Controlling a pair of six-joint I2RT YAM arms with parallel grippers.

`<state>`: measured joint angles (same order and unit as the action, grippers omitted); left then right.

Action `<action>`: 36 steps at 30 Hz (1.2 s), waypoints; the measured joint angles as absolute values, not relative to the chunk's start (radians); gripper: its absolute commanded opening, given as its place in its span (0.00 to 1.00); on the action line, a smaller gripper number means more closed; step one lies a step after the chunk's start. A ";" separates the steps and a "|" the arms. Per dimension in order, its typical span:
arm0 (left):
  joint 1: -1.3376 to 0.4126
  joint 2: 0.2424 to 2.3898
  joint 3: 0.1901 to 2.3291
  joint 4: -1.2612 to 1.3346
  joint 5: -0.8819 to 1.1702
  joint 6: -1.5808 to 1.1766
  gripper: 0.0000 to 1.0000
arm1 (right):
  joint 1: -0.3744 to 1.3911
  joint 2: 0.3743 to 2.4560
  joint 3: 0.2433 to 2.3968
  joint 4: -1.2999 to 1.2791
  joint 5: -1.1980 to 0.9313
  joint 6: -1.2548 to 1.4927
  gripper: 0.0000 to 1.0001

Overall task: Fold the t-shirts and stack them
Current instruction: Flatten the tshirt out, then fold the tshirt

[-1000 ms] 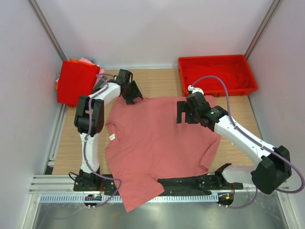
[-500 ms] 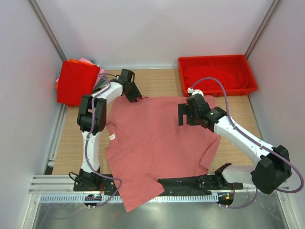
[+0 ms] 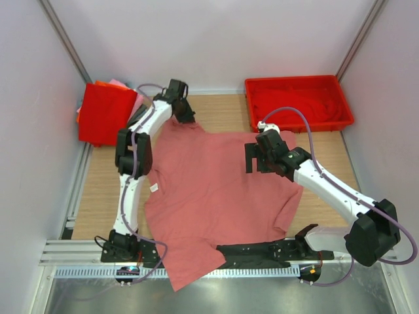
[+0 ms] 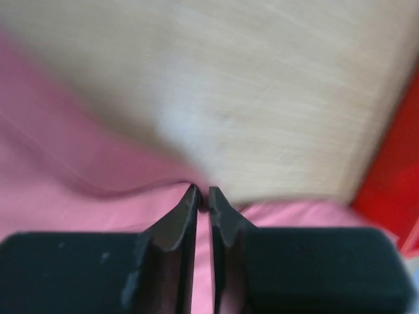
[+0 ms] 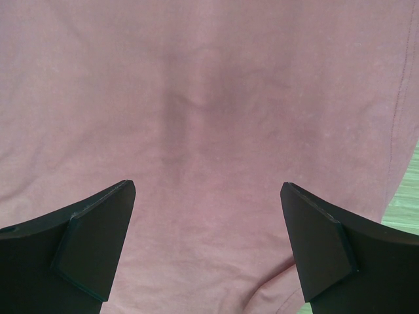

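A dusty salmon-pink t-shirt (image 3: 216, 190) lies spread over the wooden table, its near sleeve hanging past the front rail. My left gripper (image 3: 181, 116) is at the shirt's far left corner, shut on a pinch of the cloth, which is drawn out into a point toward the back. In the left wrist view the fingertips (image 4: 203, 196) meet on the pink edge (image 4: 65, 196), the picture blurred. My right gripper (image 3: 251, 159) hovers open over the shirt's far right part; the right wrist view shows flat cloth (image 5: 209, 98) between wide-spread jaws (image 5: 206, 186).
A pile of folded t-shirts (image 3: 105, 112), bright red on top with pink and orange edges behind, sits at the far left by the wall. A rigid red tray (image 3: 340, 98) holding red cloth stands at the far right. Bare wood (image 3: 219, 111) lies between them.
The left gripper closed on the shirt's far left corner and moved toward the back, drawing that corner out. The right arm barely moved.
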<state>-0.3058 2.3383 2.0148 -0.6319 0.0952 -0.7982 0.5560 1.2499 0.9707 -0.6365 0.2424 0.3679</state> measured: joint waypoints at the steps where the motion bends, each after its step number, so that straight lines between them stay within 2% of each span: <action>1: -0.306 2.384 2.123 -0.668 0.092 -0.778 0.18 | 0.556 1.250 0.970 -0.637 0.243 0.368 1.00; 5: -0.303 2.605 2.557 -0.740 0.099 -0.716 0.66 | 0.555 1.250 0.970 -0.636 0.245 0.368 1.00; 6: -0.301 2.637 2.604 -0.742 0.112 -0.712 0.99 | 0.554 1.250 0.970 -0.636 0.245 0.368 1.00; 8: -0.296 2.651 2.602 -0.749 0.139 -0.713 1.00 | 0.554 1.250 0.970 -0.636 0.245 0.368 1.00; 11: -0.290 2.624 2.490 -0.751 0.151 -0.696 1.00 | 0.554 1.250 0.967 -0.635 0.245 0.368 1.00; 16: -0.298 2.429 2.231 -0.788 0.105 -0.645 1.00 | 0.554 1.250 0.966 -0.630 0.238 0.369 1.00; 25: -0.376 1.570 1.538 -0.791 -0.041 -0.597 1.00 | 0.554 1.173 0.966 -0.684 0.234 0.468 1.00; 30: -0.578 1.182 1.111 -0.838 -0.100 -0.684 1.00 | 0.554 1.026 0.894 -0.728 0.266 0.584 1.00; 34: -0.785 1.007 0.878 -0.935 -0.109 -0.825 1.00 | 0.554 0.905 0.838 -0.809 0.315 0.667 1.00; 36: -0.896 0.904 0.794 -0.992 -0.115 -0.927 0.96 | 0.554 0.861 0.838 -0.850 0.347 0.698 1.00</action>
<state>-0.8963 0.9043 0.7940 -0.9916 -0.1150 -0.9268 0.5541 0.8608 0.8379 -0.8505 0.3473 0.6983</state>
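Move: The t-shirt's far left corner is in the left fingers, with its landing spot on the table about 5 cm ahead of that hand and 5 cm below. The red stack lies some 34 cm to the left and 2 cm farther out; the loose end over the front edge is about 57 cm back, straight behind. From the right hand, the shirt's rumpled right side is roughly 16 cm back, 9 cm right and 12 cm down. The t-shirt's far left corner is flicked forward some 7 cm, rising slightly, as the left fingers spring wide open and let go. The left hand then dips and swings back high over the shirt, sinking again above its near left part, about 42 cm behind its start. The open right hand later eases back and right towards the rumpled side, turning clockwise. ##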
